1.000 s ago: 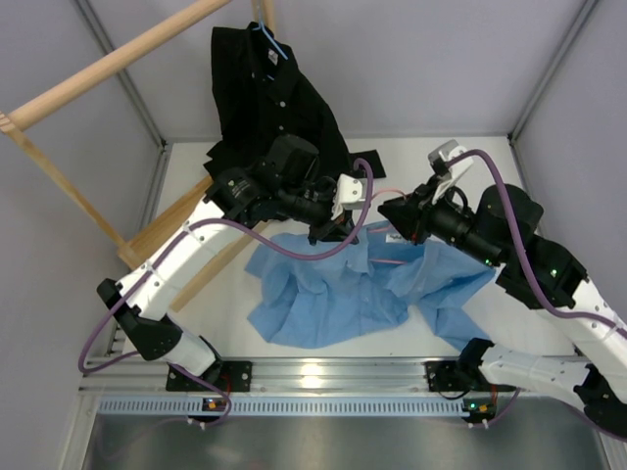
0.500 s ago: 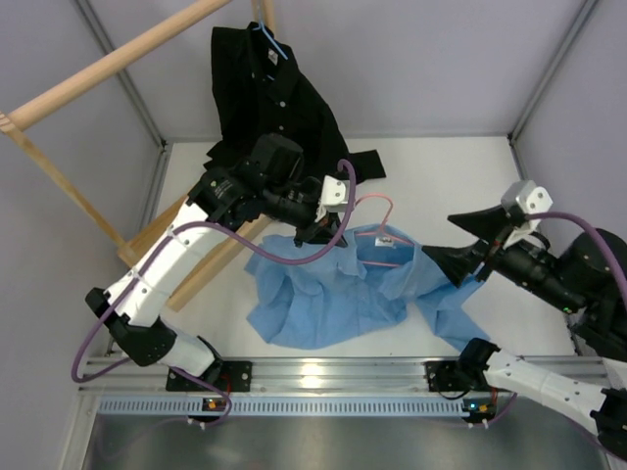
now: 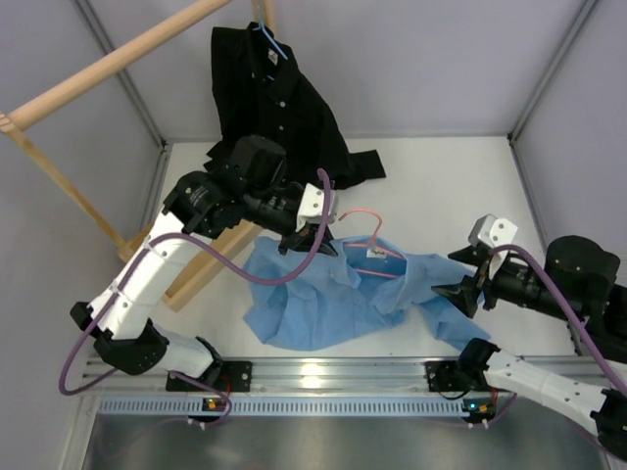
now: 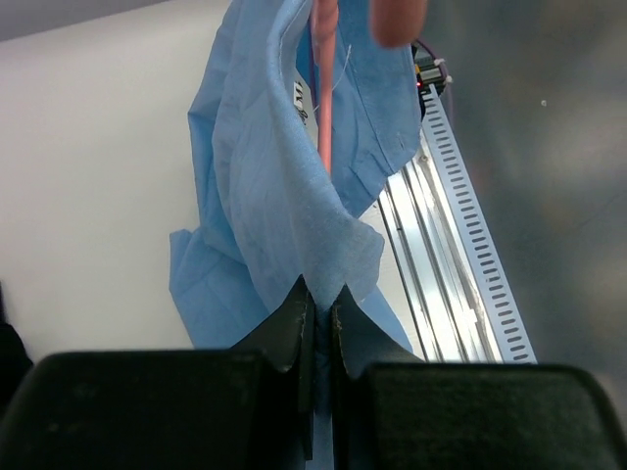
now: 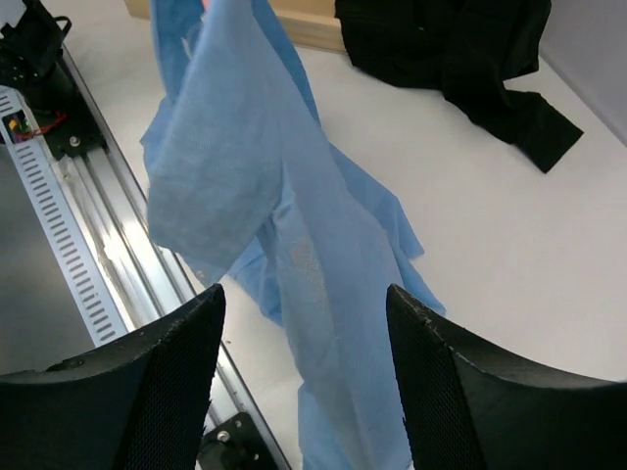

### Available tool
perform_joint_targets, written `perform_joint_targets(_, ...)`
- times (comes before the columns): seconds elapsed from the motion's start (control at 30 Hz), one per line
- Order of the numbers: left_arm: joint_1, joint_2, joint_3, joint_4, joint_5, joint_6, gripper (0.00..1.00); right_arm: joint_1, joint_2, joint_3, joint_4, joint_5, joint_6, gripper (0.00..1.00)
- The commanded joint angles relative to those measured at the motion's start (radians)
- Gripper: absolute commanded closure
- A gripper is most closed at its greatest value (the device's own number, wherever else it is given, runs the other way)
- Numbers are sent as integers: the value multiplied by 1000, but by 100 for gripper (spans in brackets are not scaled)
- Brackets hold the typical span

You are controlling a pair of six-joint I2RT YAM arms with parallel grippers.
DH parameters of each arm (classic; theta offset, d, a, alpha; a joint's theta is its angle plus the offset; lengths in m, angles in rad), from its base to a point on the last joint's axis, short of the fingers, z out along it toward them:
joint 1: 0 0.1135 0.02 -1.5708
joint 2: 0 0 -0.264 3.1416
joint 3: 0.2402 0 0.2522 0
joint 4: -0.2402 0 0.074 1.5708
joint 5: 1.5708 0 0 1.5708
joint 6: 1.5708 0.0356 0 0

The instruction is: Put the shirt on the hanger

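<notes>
The light blue shirt (image 3: pixel 328 299) is lifted at its collar, and its lower part lies crumpled on the white table. My left gripper (image 3: pixel 312 235) is shut on a fold of the blue cloth (image 4: pixel 294 196) that runs between its tips (image 4: pixel 321 294). The pink wire hanger (image 3: pixel 372 245) sits in the collar opening with its hook up. In the left wrist view the hanger (image 4: pixel 323 108) runs down into the cloth. My right gripper (image 3: pixel 456 284) stands open to the right of the shirt, holding nothing. A hanging blue panel (image 5: pixel 294 215) shows beyond its gap (image 5: pixel 306 294).
A black shirt (image 3: pixel 279 103) hangs on a blue hanger from the wooden rack (image 3: pixel 108 69) at the back left; its sleeve (image 5: pixel 470 69) lies on the table. An aluminium rail (image 3: pixel 323 377) runs along the near edge. Grey walls close in the sides.
My right gripper opened, let go at the collar and drew back to the right and nearer. My left gripper shifted slightly left, still pinching the shirt, which now hangs from it alone.
</notes>
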Motion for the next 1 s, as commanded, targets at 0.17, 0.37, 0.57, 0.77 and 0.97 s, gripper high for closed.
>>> perform_joint_targets(0.17, 5, -46, 78, -39, 109, 41, 100, -10, 60, -2, -35, -7, -77, 41)
perform_joint_targets(0.37, 5, -41, 98, -47, 91, 38, 100, -6, 88, -2, -60, -87, -109, 58)
perform_joint_targets(0.57, 5, -20, 133, -56, 73, 29, 100, -1, 66, -38, -81, -105, -146, 61)
perform_joint_targets(0.77, 5, -6, 141, -60, 71, 35, 100, 7, 54, -35, -101, -107, -152, 66)
perform_joint_targets(0.97, 5, 3, 147, -65, 53, 39, 100, 23, 80, -39, -106, -107, -148, 100)
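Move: For my open right hand, the shirt's loose near-right edge hangs just beyond the fingertips, some 3 cm left, 1 cm back and about 4 cm down. The pink hanger's neck is roughly 13 cm to the left and 6 cm farther out, near hand height. My left hand already holds the shirt by its other side; from it that loose edge lies about 19 cm right, 5 cm back and a few cm lower, while the hanger's neck is some 7 cm right, level forward. I sink my right hand about 4 cm and ease it 1 or 2 cm left onto the shirt's loose edge, tipping the fingers down and swinging them some 10 degrees counter-clockwise. They close from well open to shut, pinching the blue cloth by the end. My left hand keeps its pinch on the other side and rises roughly 3 cm, drifting slightly back. ##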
